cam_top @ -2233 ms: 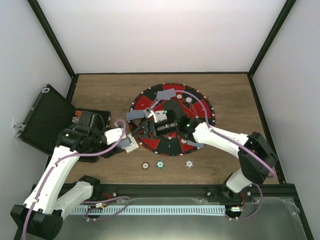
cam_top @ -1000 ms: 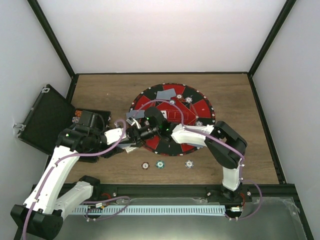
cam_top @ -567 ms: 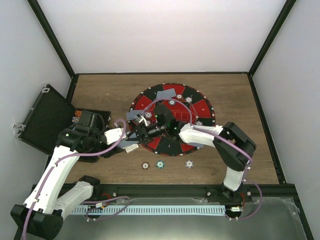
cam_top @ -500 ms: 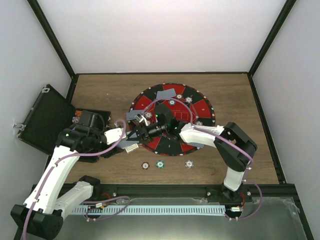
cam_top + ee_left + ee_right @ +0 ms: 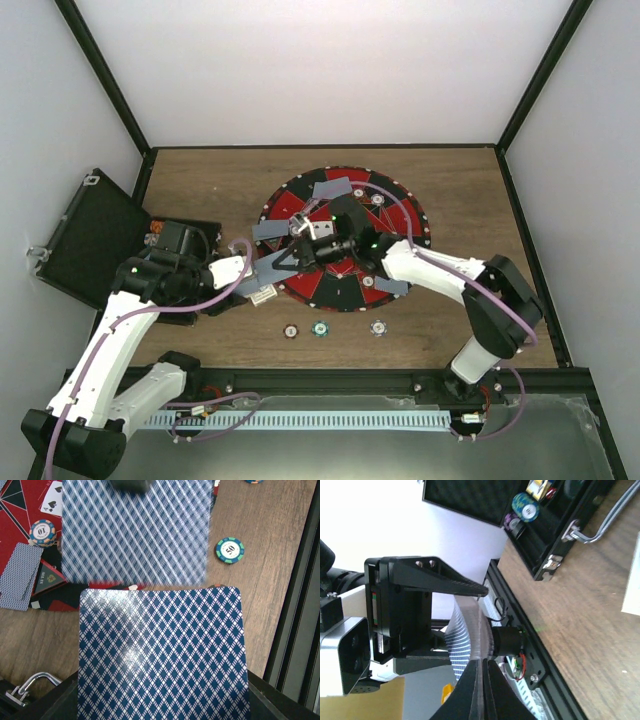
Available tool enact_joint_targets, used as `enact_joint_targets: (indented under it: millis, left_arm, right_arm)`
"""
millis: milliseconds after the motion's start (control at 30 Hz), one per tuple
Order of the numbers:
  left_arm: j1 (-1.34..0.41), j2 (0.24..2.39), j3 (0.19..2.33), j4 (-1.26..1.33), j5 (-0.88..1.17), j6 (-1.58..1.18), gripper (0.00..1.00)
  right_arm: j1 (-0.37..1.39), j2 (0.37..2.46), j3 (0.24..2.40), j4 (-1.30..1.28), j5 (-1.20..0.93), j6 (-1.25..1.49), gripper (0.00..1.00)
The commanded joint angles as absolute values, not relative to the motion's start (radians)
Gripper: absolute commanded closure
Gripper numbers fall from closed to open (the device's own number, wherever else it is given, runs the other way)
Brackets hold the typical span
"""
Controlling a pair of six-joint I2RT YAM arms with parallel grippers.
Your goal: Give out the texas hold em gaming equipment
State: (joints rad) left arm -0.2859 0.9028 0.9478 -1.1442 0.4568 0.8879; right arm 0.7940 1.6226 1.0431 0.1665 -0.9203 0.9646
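Observation:
My left gripper (image 5: 256, 290) is shut on a deck of playing cards (image 5: 162, 655) with blue-checked backs, held over the table left of the round red-and-black mat (image 5: 345, 285). My right gripper (image 5: 484, 662) is shut on one card (image 5: 465, 635), which bows between its fingers. In the left wrist view that card (image 5: 135, 530) hangs blurred just beyond the deck. From above, it (image 5: 268, 267) sits between the two grippers at the mat's left edge. Cards (image 5: 333, 187) and chips (image 5: 378, 200) lie on the mat.
Three chips (image 5: 319, 327) lie in a row on the wood in front of the mat; one is a green 50 chip (image 5: 230, 550). The open black case (image 5: 85, 235) with more chips (image 5: 525, 506) stands at the left. A black rail runs along the near edge.
My right gripper has shut on the deck's top card and drawn it off toward the mat, its arm swinging back to the right. The left arm and deck stayed still.

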Motion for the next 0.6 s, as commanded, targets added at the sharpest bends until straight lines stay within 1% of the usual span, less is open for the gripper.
enact_joint_targets:
  millis: [0, 100, 167, 267, 333, 433, 467, 533, 567]
  left_arm:
    - [-0.285, 0.89, 0.95, -1.12, 0.491, 0.899, 0.96]
    - [-0.285, 0.89, 0.948, -1.118, 0.489, 0.896, 0.96]
    - [-0.285, 0.89, 0.947, -1.118, 0.49, 0.894, 0.96]
    - [-0.285, 0.891, 0.947, -1.118, 0.489, 0.89, 0.96]
    - [-0.285, 0.894, 0.945, -1.118, 0.485, 0.886, 0.96]
    - [-0.285, 0.896, 0.945, -1.121, 0.479, 0.881, 0.96]
    - [-0.285, 0.893, 0.945, -1.123, 0.477, 0.879, 0.96]
    - [-0.285, 0.89, 0.944, -1.126, 0.471, 0.877, 0.96]
    - [-0.285, 0.888, 0.943, -1.127, 0.467, 0.876, 0.96]
  right_arm:
    - [0.715, 1.554, 1.052, -0.009, -0.91, 0.852, 0.99]
    - [0.626, 1.535, 1.12, -0.187, -0.865, 0.699, 0.99]
    - [0.581, 1.547, 1.208, -0.336, -0.77, 0.582, 0.99]
    - [0.568, 1.606, 1.347, -0.527, -0.474, 0.398, 0.99]
    - [0.57, 1.656, 1.413, -0.591, -0.255, 0.305, 0.99]
    - [0.602, 1.728, 1.454, -0.555, 0.088, 0.156, 0.99]
    - [0.627, 1.755, 1.454, -0.516, 0.196, 0.069, 0.99]
    - [0.684, 1.791, 1.419, -0.379, 0.429, -0.106, 0.99]
    - [0.71, 1.802, 1.382, -0.262, 0.537, -0.224, 0.99]
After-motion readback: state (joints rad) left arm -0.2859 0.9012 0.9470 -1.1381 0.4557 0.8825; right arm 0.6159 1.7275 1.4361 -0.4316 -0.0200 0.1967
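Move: The held card's way leads to the face-up 4 of spades in the middle of the mat, about 20 cm ahead of the right hand, 11 cm to its right and some 21 cm below. Neighbours on the mat: a face-down pair roughly 20 cm ahead and 3 cm left of that hand, and the far pair about 35 cm ahead and 14 cm right. From the left hand the 4 of spades lies around 23 cm ahead, 19 cm right, 18 cm lower. The single card, still pinched in the shut right fingers, is swept away from the deck in the left hand and out over the mat towards the 4 of spades: some 20 cm forward and 12 cm right, quickening, nearly level with a slight dip at the end. The wrist turns about 65 degrees, swinging the fingers clockwise from pointing left to forward-left and tipping them down. The left hand keeps the deck still. ##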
